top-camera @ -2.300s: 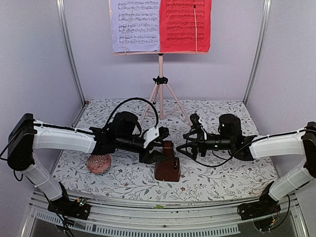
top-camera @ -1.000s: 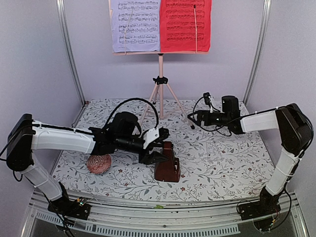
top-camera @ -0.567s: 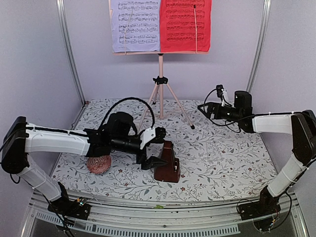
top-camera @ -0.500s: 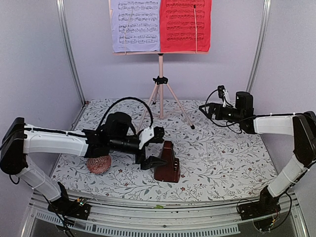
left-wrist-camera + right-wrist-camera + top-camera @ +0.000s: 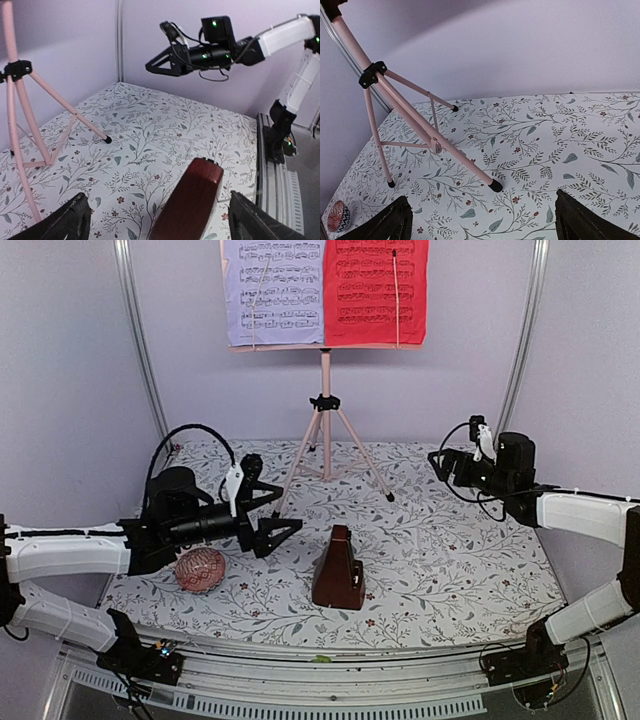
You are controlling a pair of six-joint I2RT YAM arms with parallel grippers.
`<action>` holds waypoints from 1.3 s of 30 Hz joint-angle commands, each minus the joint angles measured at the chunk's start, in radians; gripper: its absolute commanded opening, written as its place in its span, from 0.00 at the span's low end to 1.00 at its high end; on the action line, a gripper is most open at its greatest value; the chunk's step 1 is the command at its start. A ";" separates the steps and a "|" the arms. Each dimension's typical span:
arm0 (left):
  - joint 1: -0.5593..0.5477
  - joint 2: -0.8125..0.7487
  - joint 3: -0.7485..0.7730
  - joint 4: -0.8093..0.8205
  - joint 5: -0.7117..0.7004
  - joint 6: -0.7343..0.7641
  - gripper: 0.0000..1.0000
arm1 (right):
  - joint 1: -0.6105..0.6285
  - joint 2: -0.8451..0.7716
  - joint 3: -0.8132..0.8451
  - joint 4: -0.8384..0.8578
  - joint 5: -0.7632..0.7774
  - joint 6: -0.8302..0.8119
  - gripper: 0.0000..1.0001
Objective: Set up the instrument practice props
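The pink tripod music stand (image 5: 325, 430) stands at the back centre. Its desk carries a lavender page (image 5: 274, 290) and a red page (image 5: 376, 290). The dark red-brown pyramid metronome (image 5: 337, 570) stands upright and free on the floral mat in front of the stand. My left gripper (image 5: 283, 512) is open and empty, hovering left of the metronome and apart from it. In the left wrist view the metronome (image 5: 192, 205) sits just ahead between the open fingers (image 5: 67, 225). My right gripper (image 5: 443, 465) is open and empty at the right rear, facing the tripod foot (image 5: 495, 186).
A red patterned ball (image 5: 201, 570) lies on the mat under my left arm; it also shows in the right wrist view (image 5: 339, 215). The tripod legs (image 5: 20, 125) spread over the back middle of the mat. Purple walls and metal posts enclose the table.
My left gripper has pulled back leftward from the metronome, which stays standing. My right arm has drawn away to the right rear.
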 commanded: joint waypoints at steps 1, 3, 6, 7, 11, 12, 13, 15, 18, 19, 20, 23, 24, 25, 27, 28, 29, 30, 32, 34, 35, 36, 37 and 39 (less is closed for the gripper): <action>0.056 -0.068 -0.029 0.106 -0.147 -0.213 0.96 | -0.015 -0.063 -0.056 -0.042 0.215 -0.019 0.99; 0.079 -0.085 -0.019 0.080 -0.215 -0.262 0.96 | -0.025 -0.082 -0.079 -0.042 0.281 -0.024 0.99; 0.114 -0.103 -0.002 0.016 -0.360 -0.299 0.96 | -0.050 -0.099 -0.100 -0.057 0.355 -0.035 0.99; 0.134 -0.108 0.002 -0.002 -0.397 -0.299 0.96 | -0.062 -0.106 -0.111 -0.050 0.373 -0.045 0.99; 0.197 -0.121 -0.003 -0.043 -0.528 -0.325 0.96 | -0.075 -0.130 -0.183 0.033 0.463 -0.148 0.99; 0.212 -0.120 -0.002 -0.063 -0.567 -0.336 0.96 | -0.079 -0.135 -0.200 0.056 0.482 -0.178 0.99; 0.230 -0.119 0.003 -0.085 -0.599 -0.349 0.96 | -0.083 -0.141 -0.214 0.072 0.487 -0.193 0.99; 0.270 -0.113 0.020 -0.145 -0.652 -0.369 0.96 | -0.094 -0.139 -0.231 0.098 0.484 -0.223 1.00; 0.336 -0.108 0.042 -0.230 -0.669 -0.400 0.96 | -0.131 -0.120 -0.260 0.169 0.523 -0.255 0.99; 0.359 -0.107 0.045 -0.243 -0.665 -0.405 0.96 | -0.156 -0.114 -0.273 0.187 0.525 -0.254 0.99; 0.378 -0.107 0.045 -0.253 -0.656 -0.408 0.96 | -0.185 -0.111 -0.289 0.225 0.515 -0.249 0.99; 0.433 -0.105 0.042 -0.277 -0.643 -0.407 0.96 | -0.256 -0.112 -0.343 0.332 0.451 -0.238 0.99; 0.448 -0.103 0.041 -0.282 -0.641 -0.401 0.96 | -0.265 -0.109 -0.360 0.377 0.440 -0.246 0.99; 0.461 -0.102 0.039 -0.287 -0.643 -0.397 0.96 | -0.271 -0.101 -0.380 0.432 0.434 -0.255 0.99; 0.486 -0.095 0.035 -0.294 -0.643 -0.384 0.96 | -0.285 -0.071 -0.421 0.559 0.401 -0.258 0.99; 0.496 -0.091 0.032 -0.295 -0.648 -0.377 0.96 | -0.290 -0.050 -0.446 0.632 0.382 -0.249 0.99; 0.507 -0.085 0.028 -0.293 -0.653 -0.370 0.96 | -0.290 -0.026 -0.473 0.710 0.371 -0.245 0.98; 0.517 -0.081 0.023 -0.294 -0.664 -0.365 0.96 | -0.292 0.006 -0.495 0.787 0.365 -0.245 0.98; 0.536 -0.075 0.016 -0.297 -0.681 -0.365 0.96 | -0.293 0.070 -0.530 0.907 0.332 -0.249 0.98; 0.553 -0.071 0.006 -0.289 -0.695 -0.353 0.96 | -0.291 0.143 -0.587 1.065 0.290 -0.254 0.97; 0.560 -0.070 -0.001 -0.282 -0.706 -0.338 0.96 | -0.291 0.184 -0.610 1.154 0.261 -0.263 0.97; 0.567 -0.066 -0.008 -0.277 -0.723 -0.334 0.96 | -0.291 0.209 -0.633 1.241 0.244 -0.277 0.97; 0.577 -0.062 -0.014 -0.269 -0.735 -0.337 0.96 | -0.291 0.205 -0.641 1.254 0.234 -0.281 0.97; 0.591 -0.057 -0.037 -0.229 -0.772 -0.323 0.96 | -0.290 0.196 -0.633 1.227 0.223 -0.283 0.99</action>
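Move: The brown metronome stands some 12 cm to the left hand's right, 4 cm back and 12 cm lower. The patterned bowl lies about 23 cm left of that hand, 2 cm ahead. From the right hand, the metronome is roughly 28 cm left, 22 cm back and 10 cm down; the music stand's right foot is about 12 cm ahead, 8 cm left. Both open, empty hands withdraw: left about 30 cm left and forward from the metronome, right outward and down. ##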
